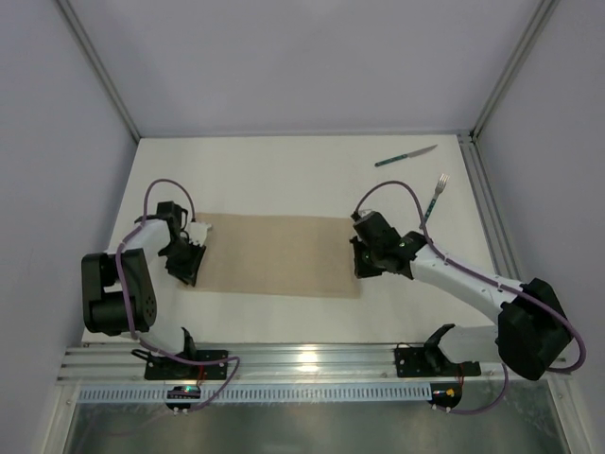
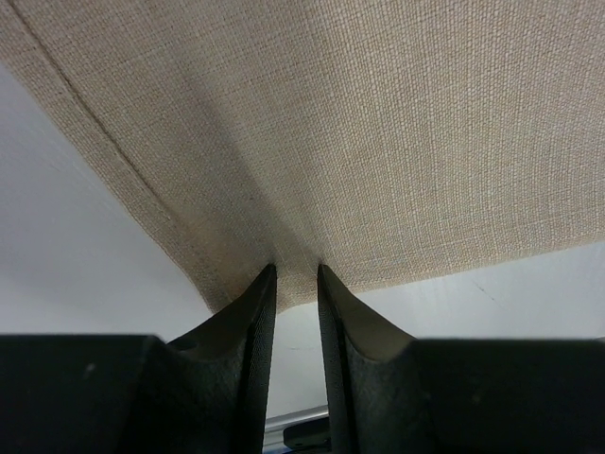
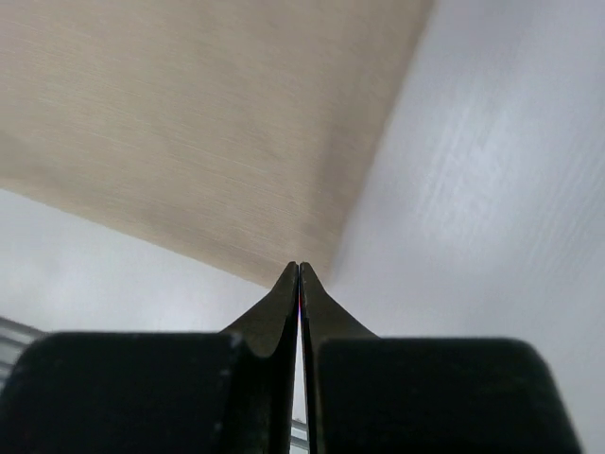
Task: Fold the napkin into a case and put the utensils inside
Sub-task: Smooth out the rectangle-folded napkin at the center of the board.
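Note:
The beige napkin (image 1: 279, 253) lies as a flat oblong across the middle of the white table; no case is in view. My left gripper (image 1: 187, 274) is at its left near corner. In the left wrist view the edge of the cloth (image 2: 378, 123) lies under narrowly parted tips (image 2: 295, 270), and a crease runs away from them. My right gripper (image 1: 363, 268) is shut, its tips (image 3: 299, 267) at the right near corner of the napkin (image 3: 189, 123), which looks blurred. The utensils lie at the far right: knife (image 1: 406, 156) and fork (image 1: 435, 197).
A metal rail (image 1: 302, 359) runs along the near edge with both arm bases on it. Grey enclosure walls close the back and sides. A frame strip (image 1: 484, 203) borders the table on the right, just past the fork.

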Robot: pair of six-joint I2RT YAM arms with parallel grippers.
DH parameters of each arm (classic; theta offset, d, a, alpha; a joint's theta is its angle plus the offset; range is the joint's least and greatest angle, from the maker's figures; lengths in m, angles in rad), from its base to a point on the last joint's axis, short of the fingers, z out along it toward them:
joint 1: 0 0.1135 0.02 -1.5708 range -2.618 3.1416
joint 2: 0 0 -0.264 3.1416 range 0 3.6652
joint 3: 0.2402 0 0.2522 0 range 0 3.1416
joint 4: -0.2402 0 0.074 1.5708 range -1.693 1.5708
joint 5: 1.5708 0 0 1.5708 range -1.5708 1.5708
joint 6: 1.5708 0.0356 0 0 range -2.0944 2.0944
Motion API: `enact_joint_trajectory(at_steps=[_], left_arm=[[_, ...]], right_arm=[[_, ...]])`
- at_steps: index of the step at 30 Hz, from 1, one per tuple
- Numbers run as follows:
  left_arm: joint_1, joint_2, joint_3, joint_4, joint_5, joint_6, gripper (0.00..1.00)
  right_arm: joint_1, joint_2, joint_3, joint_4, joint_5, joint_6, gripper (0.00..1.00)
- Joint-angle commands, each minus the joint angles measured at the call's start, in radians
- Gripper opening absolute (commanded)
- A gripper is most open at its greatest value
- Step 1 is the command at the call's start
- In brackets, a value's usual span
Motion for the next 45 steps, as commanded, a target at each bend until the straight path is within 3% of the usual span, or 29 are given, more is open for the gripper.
enact_joint_trajectory(at_steps=[1,3,9,17,21,25,29,34,40,45], left_arm=[[0.009,-0.005,-0.019,0.096,0.004,0.033,0.27],[0.007,-0.003,-0.021,0.102,0.007,0.025,0.27],[0.009,-0.008,-0.010,0.105,0.013,0.008,0.27],[0.007,0.005,0.012,0.103,0.022,0.005,0.28],[0.007,0.005,0.015,0.105,0.027,0.007,0.28],[0.009,0.012,0.022,0.103,0.029,0.004,0.29],[0.009,0.008,0.024,0.103,0.025,0.008,0.29],[0.009,0.008,0.012,0.108,0.001,0.015,0.29],[0.009,0.011,0.007,0.111,0.009,0.016,0.28],[0.009,0.011,0.012,0.109,0.007,0.022,0.29]], right_arm=[[0.089,-0.002,0.183,0.059,0.035,-0.053,0.04],[0.156,0.050,0.223,0.229,-0.103,-0.064,0.04],[0.284,0.429,0.499,0.441,-0.416,-0.068,0.04],[0.304,0.867,0.932,0.263,-0.579,-0.048,0.04],[0.304,0.963,0.989,0.189,-0.656,-0.041,0.04],[0.304,1.015,1.036,0.026,-0.609,-0.114,0.04],[0.295,0.966,0.896,-0.006,-0.498,-0.191,0.04],[0.249,0.833,0.669,0.080,-0.455,-0.154,0.04],[0.137,0.589,0.360,0.183,-0.368,-0.081,0.04],[0.042,0.367,0.110,0.172,-0.273,-0.047,0.04]])
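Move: The right hand, shut, hovers some 4 cm over the folded napkin's near right corner, which lies about 3 cm back and straight below; the napkin's middle is roughly 10 cm ahead and 24 cm left. The fork lies some 28 cm ahead of the right hand and 23 cm to its right. The left fingers already rest on the napkin by its near left corner, its middle about 10 cm ahead and 24 cm to their right. The right hand lifts about 8 cm and swings left over the near part of the napkin for some 32 cm, turning counter-clockwise, then sinks to the cloth short of the left hand and sweeps back right about 20 cm, a few centimetres inside the near edge, its closed fingertips now on the napkin and the wrist turning partly back. The left fingers keep resting on the cloth by the near left corner, barely parted, and creep about 1 cm forward. ##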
